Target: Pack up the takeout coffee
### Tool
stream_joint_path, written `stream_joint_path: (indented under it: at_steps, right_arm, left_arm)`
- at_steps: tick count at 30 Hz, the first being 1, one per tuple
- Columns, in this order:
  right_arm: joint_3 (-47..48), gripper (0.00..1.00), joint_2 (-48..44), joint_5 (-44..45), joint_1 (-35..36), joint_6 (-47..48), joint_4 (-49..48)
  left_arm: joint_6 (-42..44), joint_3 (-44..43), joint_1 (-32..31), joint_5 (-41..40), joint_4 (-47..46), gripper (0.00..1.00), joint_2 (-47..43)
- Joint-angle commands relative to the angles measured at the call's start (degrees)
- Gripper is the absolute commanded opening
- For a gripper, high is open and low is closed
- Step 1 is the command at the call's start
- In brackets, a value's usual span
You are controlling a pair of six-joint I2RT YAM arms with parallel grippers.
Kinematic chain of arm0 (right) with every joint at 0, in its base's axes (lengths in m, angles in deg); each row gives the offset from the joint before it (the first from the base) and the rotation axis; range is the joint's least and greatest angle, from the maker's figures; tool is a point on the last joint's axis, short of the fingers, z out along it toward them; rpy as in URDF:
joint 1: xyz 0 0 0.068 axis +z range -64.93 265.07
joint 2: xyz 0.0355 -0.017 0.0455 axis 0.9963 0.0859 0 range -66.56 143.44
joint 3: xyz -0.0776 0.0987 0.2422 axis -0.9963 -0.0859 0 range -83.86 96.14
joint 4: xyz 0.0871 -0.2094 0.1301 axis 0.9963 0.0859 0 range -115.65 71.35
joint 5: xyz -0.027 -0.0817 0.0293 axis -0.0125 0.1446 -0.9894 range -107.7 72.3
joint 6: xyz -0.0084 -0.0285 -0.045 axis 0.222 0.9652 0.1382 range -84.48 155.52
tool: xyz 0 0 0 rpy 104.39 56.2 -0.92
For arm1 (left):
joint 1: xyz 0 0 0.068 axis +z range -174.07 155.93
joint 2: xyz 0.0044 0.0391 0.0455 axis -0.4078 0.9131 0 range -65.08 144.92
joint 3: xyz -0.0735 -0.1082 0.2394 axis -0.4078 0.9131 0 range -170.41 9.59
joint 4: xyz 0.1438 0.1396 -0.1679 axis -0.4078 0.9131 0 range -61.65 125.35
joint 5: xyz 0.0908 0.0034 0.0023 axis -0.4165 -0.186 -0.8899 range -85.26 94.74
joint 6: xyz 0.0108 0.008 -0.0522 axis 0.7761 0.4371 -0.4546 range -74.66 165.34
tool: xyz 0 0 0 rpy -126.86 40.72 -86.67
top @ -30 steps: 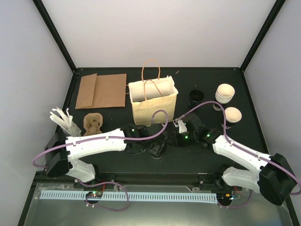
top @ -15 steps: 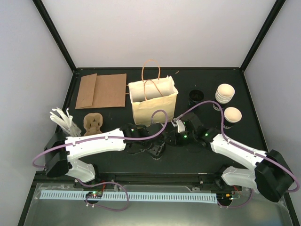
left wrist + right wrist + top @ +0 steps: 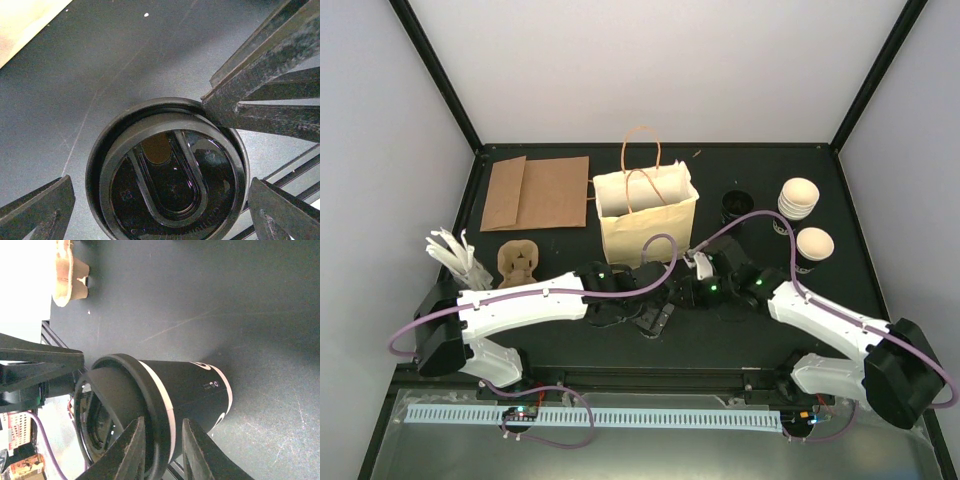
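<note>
The takeout coffee (image 3: pixel 185 390) is a tapered cup, black outside with white bands, standing in front of the paper bag (image 3: pixel 645 215). A black lid (image 3: pixel 170 170) sits on it. My right gripper (image 3: pixel 164 450) comes in from the side, its narrow jaws straddling the lid's rim. One finger (image 3: pixel 131 450) lies over the lid and the other under the rim. My left gripper (image 3: pixel 165 215) hovers right above the lid, open wide and touching nothing. In the top view both grippers, the left (image 3: pixel 655 318) and the right (image 3: pixel 682 295), meet there and hide the cup.
Flat brown bags (image 3: pixel 535 192) lie at the back left. A pulp cup carrier (image 3: pixel 517 262) and white stirrers (image 3: pixel 455 255) sit at the left. Spare black lids (image 3: pixel 735 205), a stack of cups (image 3: pixel 798 197) and a single cup (image 3: pixel 814 244) stand at the right.
My right gripper has shifted a little to the left, closer to the left gripper. The left arm has barely moved.
</note>
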Motion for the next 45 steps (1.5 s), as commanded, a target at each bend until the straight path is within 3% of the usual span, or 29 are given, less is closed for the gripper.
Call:
stream_joint_path:
  at_steps: [1,9,13,28,31,37,39,42,45]
  right_arm:
    - [3.4,0.23,0.0,0.2,0.2,1.0,1.6]
    - [7.5,0.27,-4.1,8.2,0.2,1.9,7.6]
    - [7.8,0.27,-6.6,11.6,-0.1,1.6,9.6]
    - [6.3,0.29,-8.5,10.8,-1.1,3.0,10.6]
    - [5.9,0.34,-9.2,12.0,-1.1,4.8,11.8]
    - [6.1,0.39,-16.1,22.6,-1.1,6.7,14.2]
    - [6.1,0.47,-18.3,24.4,-1.1,7.5,14.0]
    - [5.2,0.64,-21.2,23.5,-1.1,9.1,12.4]
    - [3.2,0.66,-22.9,17.9,-1.1,10.4,9.6]
  left_arm:
    - [0.2,-2.0,-0.2,0.0,1.6,0.98,-1.2]
    - [1.1,-2.6,-0.4,1.1,1.3,0.98,0.3]
    - [0.7,-4.1,-0.8,-0.5,2.9,0.92,2.0]
    - [-0.7,-6.2,-2.0,-4.0,6.8,0.80,6.0]
    - [-0.7,-6.4,-2.0,-4.5,6.9,0.76,5.7]
    - [0.6,-7.5,-2.0,-5.2,8.2,0.72,4.0]
    - [1.1,-7.7,-1.9,-5.2,8.7,0.71,3.2]
    - [2.3,-7.6,-1.3,-3.9,8.5,0.70,1.3]
    - [4.3,-6.8,1.2,-0.5,7.4,0.69,-1.3]
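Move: Between the left hand's open fingers stands the lidded coffee cup, roughly centred under it, the cup's middle about 4 cm lower. From the right hand, whose nearly shut fingertips are on the right side of the lid's rim, the cup's middle lies some 4 cm to the left, 1 cm back and 5 cm down. The paper bag is about 16 cm ahead of the left hand, level sideways; the open black cup is about 25 cm ahead and 20 cm right of it. Closing partway around the cup's rim, the left fingers come to pinch it from both sides; that hand sinks just under 1 cm, tilts slightly and then rises about as much at the end. The right fingertips come off the lid as that hand climbs some 9 cm in two stages, also moving about 6 cm right, away from the cup, its fingers opening and swinging forward roughly 25 degrees. ##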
